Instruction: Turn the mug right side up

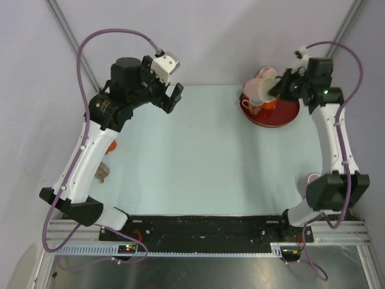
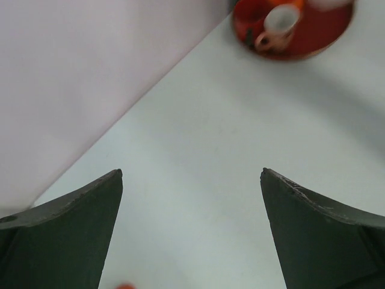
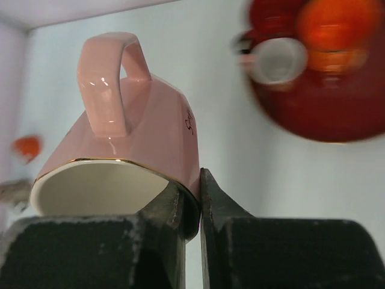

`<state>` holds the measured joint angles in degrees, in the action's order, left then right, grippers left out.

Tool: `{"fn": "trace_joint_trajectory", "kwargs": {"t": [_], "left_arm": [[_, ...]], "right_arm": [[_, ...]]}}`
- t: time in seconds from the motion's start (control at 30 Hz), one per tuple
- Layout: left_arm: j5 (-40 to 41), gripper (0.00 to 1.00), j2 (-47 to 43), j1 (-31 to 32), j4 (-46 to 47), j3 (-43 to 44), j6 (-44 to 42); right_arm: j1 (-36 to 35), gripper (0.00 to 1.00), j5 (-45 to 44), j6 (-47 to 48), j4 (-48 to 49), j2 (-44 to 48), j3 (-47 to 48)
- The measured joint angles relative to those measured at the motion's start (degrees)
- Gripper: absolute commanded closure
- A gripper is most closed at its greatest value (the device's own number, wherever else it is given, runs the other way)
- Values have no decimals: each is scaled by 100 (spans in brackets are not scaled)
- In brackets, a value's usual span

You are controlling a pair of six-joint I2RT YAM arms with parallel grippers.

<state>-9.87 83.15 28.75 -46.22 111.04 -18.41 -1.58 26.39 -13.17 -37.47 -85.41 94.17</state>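
A pink mug point(image 1: 260, 86) with a gold rim hangs in the air above the back edge of the red plate point(image 1: 283, 117). It is tipped on its side with its mouth toward my right gripper point(image 1: 278, 89). In the right wrist view the mug point(image 3: 138, 126) has its handle on top. My right gripper point(image 3: 200, 180) is shut on its rim, one finger inside and one outside. My left gripper point(image 1: 171, 96) hovers open over the far left of the table. Nothing is between its fingers in the left wrist view point(image 2: 191, 174).
The red plate point(image 2: 325, 30) holds a small white-and-pink cup point(image 1: 251, 107) and an orange piece point(image 1: 269, 104). An orange object point(image 1: 111, 146) and a brownish one point(image 1: 102, 173) lie at the table's left edge. A pink object point(image 1: 313, 179) sits by the right arm's base.
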Motion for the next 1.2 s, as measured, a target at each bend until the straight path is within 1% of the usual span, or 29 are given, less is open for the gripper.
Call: {"fn": "trace_joint_trajectory", "kwargs": {"t": [0.07,0.17,0.3,0.37,0.5,0.67,0.8,1.03,1.17,1.2], "left_arm": [[520,0,-79,0,20,-369,-92],[1084,0,-164,0,28,-966,-179],[1486,0,-181,-46,-7,-1681,-219],[1585,0,-181,-85,-35,-1941,-216],[1729,0,-179,-214,-79,-2273,-201],[1843,0,-122,-356,-61,-2310,-190],[1884,0,140,-409,-55,-2212,-157],[1899,0,625,-452,-57,-1886,-157],[1974,0,699,-492,-55,-1766,-160],[1991,0,715,-505,-57,-1731,-160]], "right_arm": [[474,100,-490,192,-671,-608,822],[984,100,-1110,422,-1414,-1718,2208],[1425,100,-1735,573,-2166,-3405,4116],[1565,100,-1937,610,-2321,-4006,4607],[1731,100,-2175,656,-2350,-4518,4586],[1790,100,-2162,573,-2138,-5005,4597],[1718,100,-2177,459,-1799,-5469,4704],[1569,100,-2608,330,-1355,-5733,4656],[1574,94,-2599,197,-1078,-5829,4660],[1576,88,-2566,155,-1021,-5849,4669]]}}
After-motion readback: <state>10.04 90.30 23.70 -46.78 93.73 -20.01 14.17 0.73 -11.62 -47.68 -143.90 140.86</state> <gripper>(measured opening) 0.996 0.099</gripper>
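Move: The right hand already holds the pink mug, pinched by its wall near the rim. Its goal, the free right-hand part of the red plate, lies about 18 cm ahead, 20 cm to the right and 28 cm below. From this hand the orange mug stands 18 ahead and 11 right, the white mug 14 ahead and 3 right, the green mug 28 ahead and 10 right. From the left hand that spot is some 24 cm ahead and 49 right, well below. To the right and forward first, then mostly down, the right hand carries the pink mug past the other mugs and lowers it towards the plate's free right side, about 24 cm right, 18 forward and 23 down in all. Its fingers keep their pinch as the hand swings clockwise some 40 degrees and tips further down. The left hand, empty and wide open, sinks about 17 cm and draws left. ##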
